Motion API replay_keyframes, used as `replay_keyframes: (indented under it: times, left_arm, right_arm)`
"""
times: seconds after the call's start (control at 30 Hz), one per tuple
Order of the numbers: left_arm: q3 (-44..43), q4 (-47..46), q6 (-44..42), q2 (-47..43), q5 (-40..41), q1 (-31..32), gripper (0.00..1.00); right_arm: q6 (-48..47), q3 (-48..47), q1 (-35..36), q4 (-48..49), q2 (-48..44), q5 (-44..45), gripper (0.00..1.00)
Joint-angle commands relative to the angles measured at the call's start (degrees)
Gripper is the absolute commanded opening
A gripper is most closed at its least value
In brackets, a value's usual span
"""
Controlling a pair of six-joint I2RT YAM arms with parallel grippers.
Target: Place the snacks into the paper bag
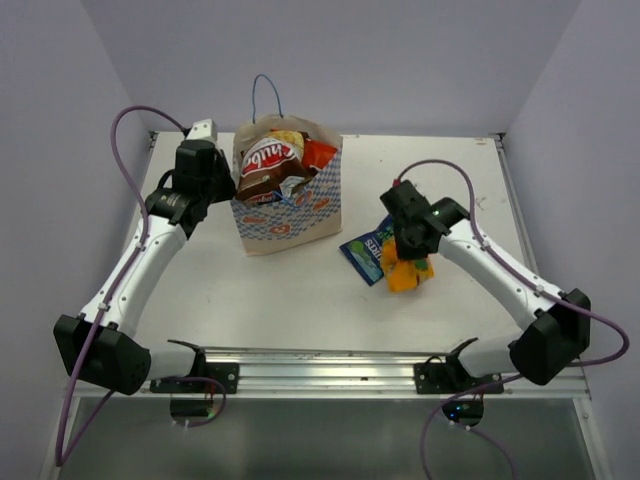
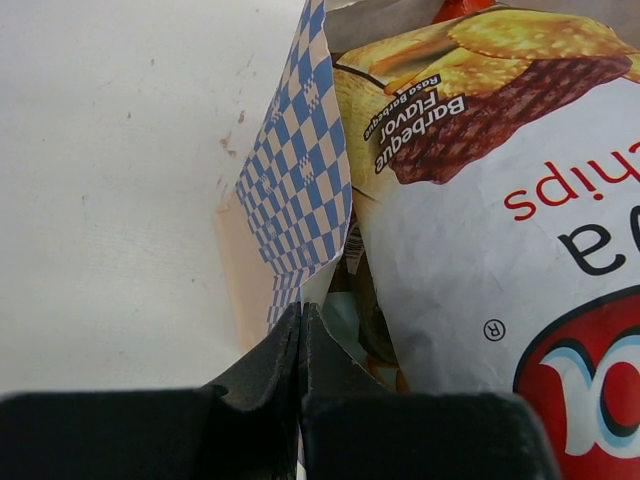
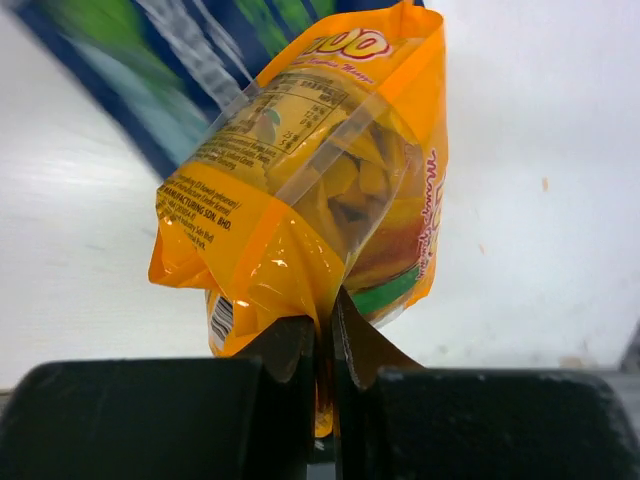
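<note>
The paper bag stands at the back middle of the table, cream with a blue-and-white checkered band. Out of its mouth stick the brown-and-maroon Chulo bag and a red chip bag. My left gripper is shut on the paper bag's left rim. To the bag's right, my right gripper is shut on the bottom edge of the small orange packet. The small dark blue packet lies flat on the table just beside it.
The white table has raised walls at the back and both sides. A metal rail with the arm bases runs along the near edge. The bag's blue cord handle stands up behind the bag.
</note>
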State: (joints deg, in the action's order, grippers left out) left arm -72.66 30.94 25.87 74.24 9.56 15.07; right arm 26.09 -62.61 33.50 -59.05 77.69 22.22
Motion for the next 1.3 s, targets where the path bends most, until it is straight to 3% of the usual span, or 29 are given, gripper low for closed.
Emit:
replay_keyframes:
  times: [0.0, 0.1, 0.3, 0.4, 0.47, 0.57, 0.6, 0.67, 0.7, 0.8, 0.93, 1.1, 1.27]
  left_arm:
    - [-0.4, -0.8, -1.3, -0.5, -2.2, -0.2, 0.00]
    - [-0.4, -1.8, -1.5, -0.3, -3.1, -0.2, 0.00]
    - [-0.5, -2.3, -1.6, 0.0, -3.8, -0.1, 0.00]
    - [-0.6, -2.4, -1.5, 0.0, -3.9, -0.2, 0.00]
    - [-0.8, -2.3, -1.4, -0.1, -3.9, -0.2, 0.00]
    - [-0.5, -2.3, -1.7, -0.1, -3.7, -0.2, 0.00]
    - [-0.4, -2.3, -1.7, -0.1, -3.5, -0.2, 0.00]
    - [-0.1, -2.4, -1.8, -0.1, -3.1, -0.2, 0.00]
    - [0.0, -2.4, -1.8, -0.1, -3.0, -0.2, 0.00]
    - [0.2, -2.7, -1.8, 0.1, -3.2, -0.2, 0.00]
    - [0.2, -2.9, -1.8, 0.2, -3.3, -0.2, 0.00]
    - [-0.5, -2.8, -1.8, 0.1, -2.4, -0.2, 0.00]
    - [-1.0, -2.3, -1.9, -0.8, -1.2, -0.2, 0.00]
  right_arm:
    - [-4.9, -21.4, 0.5, 2.2, -0.7, -2.9, 0.00]
    - [-9.8, -49.1, 0.5, 1.6, 9.3, -8.6, 0.00]
    - [-6.3, -85.3, 0.5, 9.9, 29.5, -27.6, 0.00]
    - [0.3, -85.2, 0.4, 20.6, 33.8, -39.4, 0.00]
    - [7.7, -79.4, 0.5, 27.9, 34.6, -45.0, 0.00]
    - [11.3, -76.2, 1.6, 26.3, 38.3, -49.5, 0.00]
    - [10.5, -76.6, 2.7, 20.7, 39.4, -49.4, 0.00]
    - [5.1, -79.6, 4.3, 11.6, 42.8, -43.8, 0.00]
    - [2.5, -80.6, 6.1, 2.3, 43.9, -41.0, 0.00]
    - [-5.9, -79.4, 9.2, -9.7, 47.4, -31.8, 0.00]
    - [-8.0, -76.3, 12.5, -11.9, 47.6, -27.0, 0.00]
    - [-11.1, -82.1, 14.9, -18.3, 50.5, -16.1, 0.00]
    - [-12.1, -74.2, 15.5, -18.2, 47.3, -9.4, 0.00]
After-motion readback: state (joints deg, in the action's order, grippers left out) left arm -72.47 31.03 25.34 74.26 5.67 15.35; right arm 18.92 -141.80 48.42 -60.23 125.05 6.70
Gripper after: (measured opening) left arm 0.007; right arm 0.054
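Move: Some 17 cm ahead of the right hand, about 28 cm to its left and roughly 12 cm higher is the paper bag's mouth. The Chuba bag bulges from the mouth's left side, about 31 cm left and 17 cm ahead of that hand; the blue snack pack lies about 7 cm left, 6 cm ahead and 8 cm below it. From the left hand, the mouth is about 11 cm right and 4 cm ahead, roughly level. Swinging the orange pack up in still-shut fingers, the right hand rises fast by some 36 cm while going left and forward, then carries on left and sinks about 23 cm into the left part of the bag's mouth, drawing back slightly. Its left side rolls up nearly 60 degrees, then half unwinds. The left fingers keep pinching the rim, giving about 1 cm rightward. ##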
